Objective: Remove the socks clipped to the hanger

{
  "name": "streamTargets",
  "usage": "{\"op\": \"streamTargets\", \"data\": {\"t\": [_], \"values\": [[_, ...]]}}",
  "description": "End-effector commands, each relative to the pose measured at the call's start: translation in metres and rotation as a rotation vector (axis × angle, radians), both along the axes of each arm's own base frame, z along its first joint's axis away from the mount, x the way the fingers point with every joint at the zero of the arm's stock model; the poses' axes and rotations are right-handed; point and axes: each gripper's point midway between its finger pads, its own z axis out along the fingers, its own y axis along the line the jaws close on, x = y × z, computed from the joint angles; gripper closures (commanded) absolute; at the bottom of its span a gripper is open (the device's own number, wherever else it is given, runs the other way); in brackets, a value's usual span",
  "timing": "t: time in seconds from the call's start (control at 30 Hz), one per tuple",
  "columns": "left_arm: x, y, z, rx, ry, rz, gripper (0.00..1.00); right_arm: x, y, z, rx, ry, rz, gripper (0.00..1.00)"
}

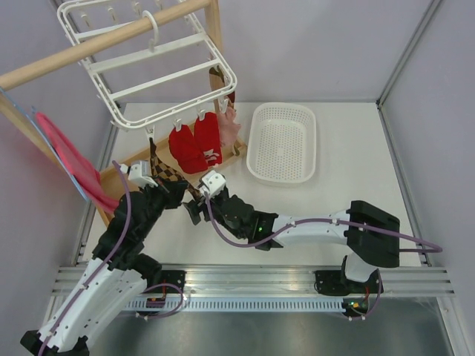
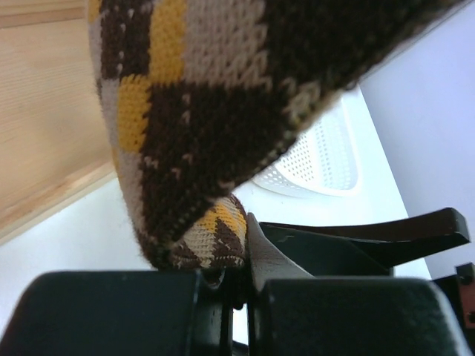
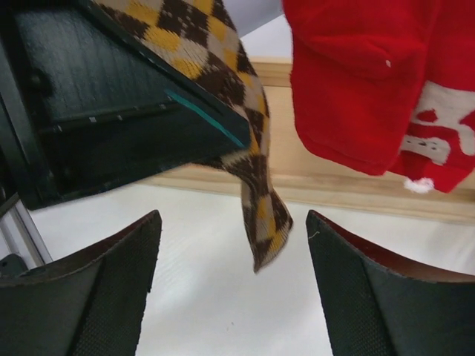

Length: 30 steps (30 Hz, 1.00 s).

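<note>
The white hanger (image 1: 159,63) hangs by its hook from a wooden bar. Red socks (image 1: 194,144) with white marks and a pale pink sock (image 1: 231,122) hang from clips at its near edge. The brown-and-cream checkered sock (image 1: 165,172) hangs at the left. My left gripper (image 1: 180,194) is shut on its lower part (image 2: 215,241). My right gripper (image 1: 194,210) is open just beside it. In the right wrist view the sock's tip (image 3: 263,222) dangles between the open fingers (image 3: 111,285), touching neither. A red sock (image 3: 371,89) hangs beyond them.
A white mesh basket (image 1: 256,159) lies on the table right of the socks. The wooden rack's bar (image 1: 74,52) and base board (image 1: 119,176) stand at the left. A red cloth hangs by the left wall. The left gripper's black body (image 3: 111,111) is close above my right fingers.
</note>
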Motion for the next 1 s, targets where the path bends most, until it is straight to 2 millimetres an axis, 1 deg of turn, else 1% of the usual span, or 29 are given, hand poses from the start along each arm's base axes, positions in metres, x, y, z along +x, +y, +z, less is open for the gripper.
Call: {"op": "streamTargets", "data": {"t": [0.0, 0.03, 0.1, 0.13, 0.23, 0.27, 0.33, 0.37, 0.4, 0.43, 0.47, 0.57, 0.6, 0.67, 0.7, 0.73, 0.77, 0.8, 0.83, 0.97], "values": [[-0.006, -0.011, 0.016, -0.089, 0.011, -0.038, 0.98, -0.002, 0.027, 0.027, 0.062, -0.037, 0.049, 0.19], [-0.006, -0.010, 0.018, -0.094, 0.006, -0.038, 0.98, 0.000, 0.030, 0.020, 0.047, -0.035, 0.051, 0.21], [-0.008, -0.011, 0.020, -0.095, 0.002, -0.045, 0.98, 0.001, 0.034, 0.020, 0.043, -0.041, 0.050, 0.27], [-0.009, -0.011, 0.022, -0.100, -0.006, -0.048, 0.98, 0.002, 0.035, 0.015, 0.031, -0.037, 0.048, 0.36], [-0.012, -0.010, 0.024, -0.104, -0.008, -0.052, 0.98, 0.004, 0.036, 0.008, 0.013, -0.035, 0.038, 0.44], [-0.012, -0.010, 0.025, -0.106, -0.011, -0.054, 0.98, 0.004, 0.036, 0.007, 0.013, -0.033, 0.033, 0.45], [-0.013, -0.011, 0.026, -0.105, -0.010, -0.062, 0.98, 0.006, 0.034, 0.002, 0.002, -0.034, 0.023, 0.51], [-0.014, -0.012, 0.025, -0.103, -0.005, -0.068, 0.98, 0.007, 0.033, 0.000, -0.004, -0.035, 0.019, 0.56], [-0.014, -0.013, 0.024, -0.099, -0.002, -0.071, 0.98, 0.008, 0.033, -0.001, -0.008, -0.033, 0.014, 0.79], [-0.014, -0.013, 0.024, -0.100, -0.003, -0.076, 0.98, 0.010, 0.031, -0.004, -0.016, -0.032, -0.004, 0.96], [-0.014, -0.014, 0.023, -0.097, 0.001, -0.077, 0.98, 0.010, 0.030, -0.006, -0.018, -0.029, -0.010, 0.99], [-0.014, -0.011, 0.022, -0.083, 0.002, -0.070, 0.97, 0.012, 0.027, -0.008, -0.030, -0.030, -0.027, 0.99], [-0.014, -0.009, 0.023, -0.070, -0.004, -0.062, 0.85, 0.012, 0.025, -0.004, -0.022, -0.030, -0.032, 0.99], [-0.015, 0.000, 0.026, -0.044, -0.009, -0.029, 0.65, 0.012, 0.020, -0.002, -0.017, -0.025, -0.041, 0.99], [-0.017, 0.004, 0.031, -0.031, -0.029, -0.022, 0.45, 0.011, 0.016, 0.000, -0.011, -0.022, -0.043, 0.99], [-0.018, 0.008, 0.034, -0.023, -0.040, -0.007, 0.30, 0.012, 0.014, 0.001, -0.010, -0.021, -0.050, 0.99], [-0.020, 0.011, 0.042, -0.021, -0.064, -0.001, 0.05, 0.010, 0.013, 0.000, -0.013, -0.019, -0.047, 0.99], [-0.023, 0.015, 0.048, -0.011, -0.091, 0.005, 0.02, 0.010, 0.011, 0.004, -0.009, -0.019, -0.047, 0.99], [-0.023, 0.020, 0.052, -0.003, -0.102, 0.023, 0.00, 0.009, 0.010, 0.002, -0.015, -0.013, -0.044, 0.99], [-0.030, 0.029, 0.071, 0.036, -0.143, 0.035, 0.00, 0.006, 0.009, 0.000, -0.019, -0.001, -0.036, 0.99]]}}
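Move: The loose lower end of the checkered sock hangs just ahead of the right hand's open fingers: about 1 cm forward, 3 cm to its left and 1 cm lower. From the right hand, the red socks hang some 13 cm ahead, about 1 cm to the left and 4 cm higher. The wooden tray lies around 11 cm ahead, 8 cm left and 18 cm below. From the left hand, already pinching the sock higher up, that loose end is roughly 1 cm back, 3 cm right and 4 cm below. The right fingers close on the checkered sock's loose lower end after the hand eases about 3 cm left and 2 cm down, then keep their pinch while drifting a centimetre or so back to the right. The left hand, still gripping, edges slightly back and right, then opens wide, lets go of the sock and draws off upward, back and left, rising about 5 cm. ##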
